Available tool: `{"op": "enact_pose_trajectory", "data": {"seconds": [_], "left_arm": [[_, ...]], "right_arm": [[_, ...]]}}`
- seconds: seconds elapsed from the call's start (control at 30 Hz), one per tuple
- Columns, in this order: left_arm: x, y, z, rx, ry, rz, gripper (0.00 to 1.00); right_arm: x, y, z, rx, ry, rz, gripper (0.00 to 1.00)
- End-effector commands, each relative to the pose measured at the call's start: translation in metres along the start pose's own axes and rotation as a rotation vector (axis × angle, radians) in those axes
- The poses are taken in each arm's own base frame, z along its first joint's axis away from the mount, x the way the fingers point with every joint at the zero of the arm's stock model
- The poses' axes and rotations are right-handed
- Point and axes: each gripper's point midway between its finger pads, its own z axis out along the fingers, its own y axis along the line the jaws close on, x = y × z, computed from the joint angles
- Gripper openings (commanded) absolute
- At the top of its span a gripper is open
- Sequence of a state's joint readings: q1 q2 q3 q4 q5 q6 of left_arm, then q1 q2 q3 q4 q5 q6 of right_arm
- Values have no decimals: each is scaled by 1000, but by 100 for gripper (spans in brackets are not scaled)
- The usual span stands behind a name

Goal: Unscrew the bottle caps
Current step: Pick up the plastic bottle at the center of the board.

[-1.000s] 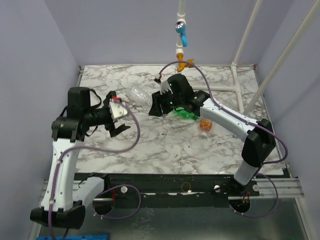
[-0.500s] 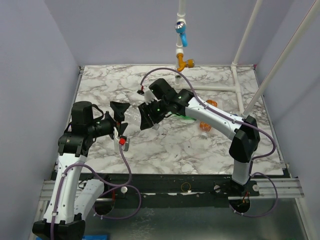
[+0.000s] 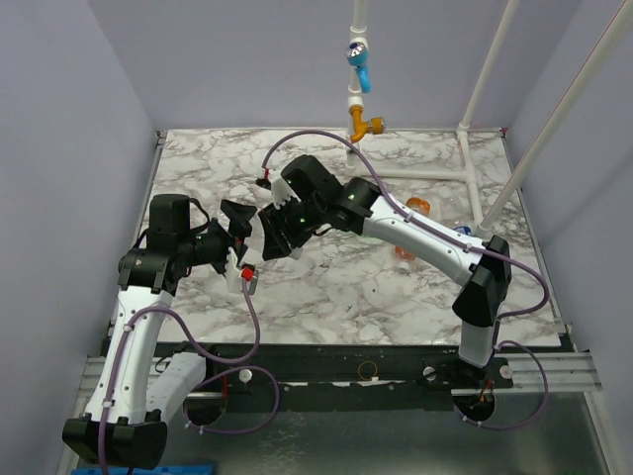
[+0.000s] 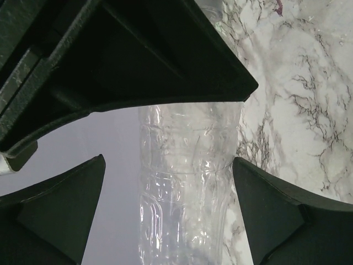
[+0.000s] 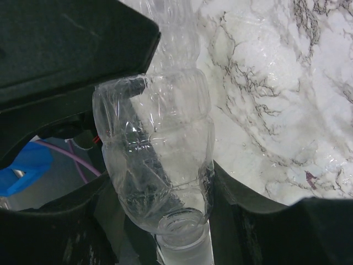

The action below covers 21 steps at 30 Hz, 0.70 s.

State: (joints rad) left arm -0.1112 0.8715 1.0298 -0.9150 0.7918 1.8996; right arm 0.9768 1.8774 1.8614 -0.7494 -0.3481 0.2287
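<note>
My right gripper point(image 3: 279, 236) is shut on the clear bottle point(image 5: 157, 149), with its fingers pressed on both sides of the shoulder point(image 5: 160, 182). The bottle's whitish cap point(image 5: 185, 248) sits on the neck at the bottom of the right wrist view. My left gripper point(image 3: 244, 231) is open, its fingers on either side of the same bottle's body point(image 4: 187, 182), and its midpoint point(image 4: 168, 165) lies on that body. The left finger is clearly apart from the bottle. The orange bottle point(image 3: 404, 251) lies on the table, partly behind the right arm. The green bottle is hidden.
Blue point(image 3: 358, 59) and orange point(image 3: 364, 126) pipe fittings hang on a white pipe at the back. White pipes point(image 3: 470, 168) run along the right side of the marble table point(image 3: 326, 297). Purple cables loop from both wrists.
My right gripper has carried the clear bottle to the left, up to the left gripper. My left gripper has turned and come in, and its open fingers now straddle the bottle.
</note>
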Motion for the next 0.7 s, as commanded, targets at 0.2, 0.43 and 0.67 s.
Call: {"op": "enact_pose_trajectory", "data": {"seconds": [0.2,0.43,0.67], "left_arm": [[-3,1,5,-12,0,-74,77],[-1,2,7,-22,11,-79,56],[-3,16,7,-90,-8,-216,34]], "right_arm": [[-36,36,-29,-87,-105,-27,43],[-37,34,-32,-69,-109,-21,50],[-84,20,-77,113,-316,-47,88]]}}
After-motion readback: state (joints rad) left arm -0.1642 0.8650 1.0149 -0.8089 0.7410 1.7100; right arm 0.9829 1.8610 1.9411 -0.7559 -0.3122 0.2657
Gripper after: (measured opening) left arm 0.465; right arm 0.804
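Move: The clear plastic bottle, lying roughly crosswise with its neck to the right, is still held near the neck by the right hand. Its middle is about 6 cm to the left of that hand, and almost within the left hand's open fingers, some 2 cm below them. From the right hand, the green bottle lies about 12 cm ahead, 21 cm right and 20 cm down, the orange bottle about 10 cm ahead and 35 cm right at the same depth. The clear bottle is handed over in the air: the right hand, still pinching it by the neck end, raises it about 3 cm between the left hand's fingers. The left hand stays almost in place and closes from wide open to about half, clasping the body. Then the right fingers open and let go, that hand edging slightly higher. ##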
